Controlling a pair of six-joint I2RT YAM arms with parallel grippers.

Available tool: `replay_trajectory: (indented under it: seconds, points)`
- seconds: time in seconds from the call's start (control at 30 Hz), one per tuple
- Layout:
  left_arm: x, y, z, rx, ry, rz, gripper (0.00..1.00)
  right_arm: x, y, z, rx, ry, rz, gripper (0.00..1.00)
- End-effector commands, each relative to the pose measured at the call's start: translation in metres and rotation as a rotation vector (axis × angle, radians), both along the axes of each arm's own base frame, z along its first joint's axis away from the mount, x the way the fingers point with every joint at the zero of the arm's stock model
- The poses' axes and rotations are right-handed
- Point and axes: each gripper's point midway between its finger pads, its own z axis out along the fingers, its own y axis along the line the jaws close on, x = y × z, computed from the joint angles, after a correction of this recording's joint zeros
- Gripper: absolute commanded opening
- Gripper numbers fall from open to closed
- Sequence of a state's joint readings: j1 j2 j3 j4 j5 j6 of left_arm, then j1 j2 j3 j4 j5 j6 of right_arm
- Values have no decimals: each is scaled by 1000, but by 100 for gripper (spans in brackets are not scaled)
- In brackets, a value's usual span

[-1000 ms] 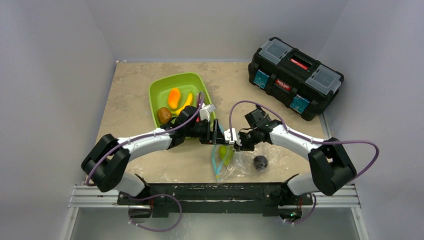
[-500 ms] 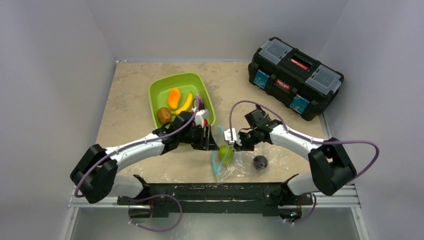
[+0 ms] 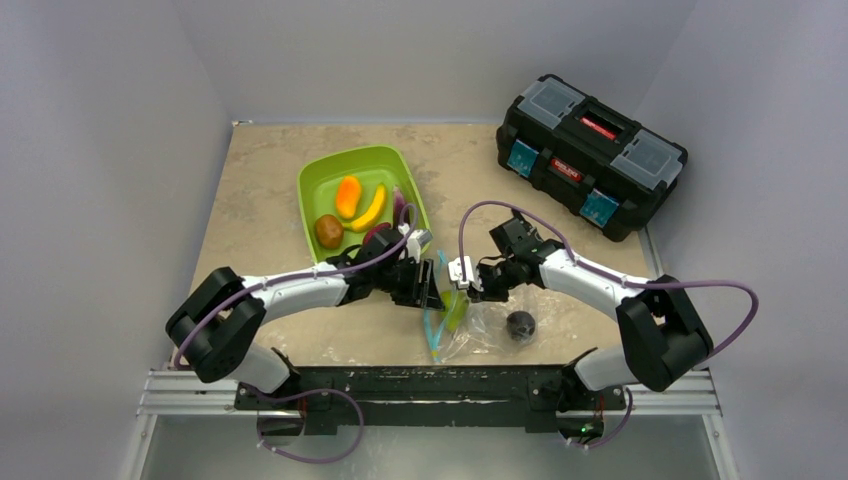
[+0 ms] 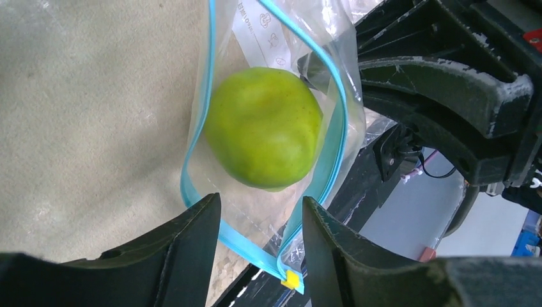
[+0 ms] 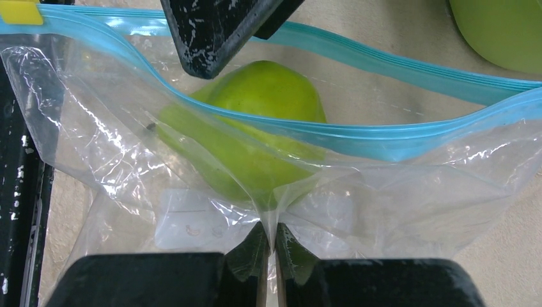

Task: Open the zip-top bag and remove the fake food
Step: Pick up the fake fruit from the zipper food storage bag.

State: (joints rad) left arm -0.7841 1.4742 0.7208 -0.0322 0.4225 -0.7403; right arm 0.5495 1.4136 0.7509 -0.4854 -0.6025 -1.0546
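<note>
The zip-top bag (image 3: 482,335) lies near the front edge with its teal-blue mouth held open. A green pear (image 4: 265,128) sits just inside the mouth, and a dark plum (image 3: 520,324) lies deeper in. My left gripper (image 4: 259,224) is open at the mouth, its fingers (image 4: 185,256) either side of the zipper strip with the pear just beyond their tips. My right gripper (image 5: 268,246) is shut on a pinch of the bag's clear upper wall (image 5: 415,192), above the pear (image 5: 255,121). An orange piece (image 3: 348,196), banana (image 3: 371,208), kiwi (image 3: 328,230) and eggplant (image 3: 401,208) lie in the tray.
The lime-green tray (image 3: 330,165) stands behind the left arm. A black toolbox (image 3: 590,155) sits at the back right. The table's front edge and black rail (image 3: 420,378) run just beyond the bag.
My left gripper drew back to the left, then came forward and lower to the bag's mouth, its jaws a little narrower. The right gripper kept its pinch and did not move.
</note>
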Motion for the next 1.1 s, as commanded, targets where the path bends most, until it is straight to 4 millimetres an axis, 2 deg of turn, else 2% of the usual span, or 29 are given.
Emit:
replay_trajectory:
  seconds: [0.0, 0.33, 0.77, 1.07]
  points:
    - [13, -20, 21, -55, -55, -14, 49, -3, 7, 6, 38, 14, 14, 6]
    - [8, -27, 9, -19, -9, -34, 57, -3, 9, 7, 45, 20, 18, 5]
    - [8, -45, 12, -56, -15, -57, 67, -6, 11, 10, 60, 27, 25, 5]
    - [10, -50, 7, -70, 4, -37, 74, -9, 18, 17, 106, 64, 26, 3]
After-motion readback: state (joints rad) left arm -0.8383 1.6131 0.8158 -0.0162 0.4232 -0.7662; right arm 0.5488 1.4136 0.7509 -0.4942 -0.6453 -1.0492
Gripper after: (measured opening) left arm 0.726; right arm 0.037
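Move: Inside the mouth of the bag, the green fruit lies about 5 cm to the right of the left hand, 2 cm back and 4 cm below it. The dark fruit is farther down the bag, roughly 15 cm right, 5 cm back and 4 cm below; the tray's middle is some 17 cm ahead, 14 cm left and 4 cm below. From the right hand, the green fruit is about 4 cm left, 2 cm back and 2 cm lower. Sliding about 3 cm to the right and sinking roughly 1 cm, the left hand pushes its fingers into the open bag mouth past the blue zip rim, spreading them from half open to nearly three-quarters as the tips close in on the green fruit. The right hand stays nearly in place and keeps its pinch on the bag film. ##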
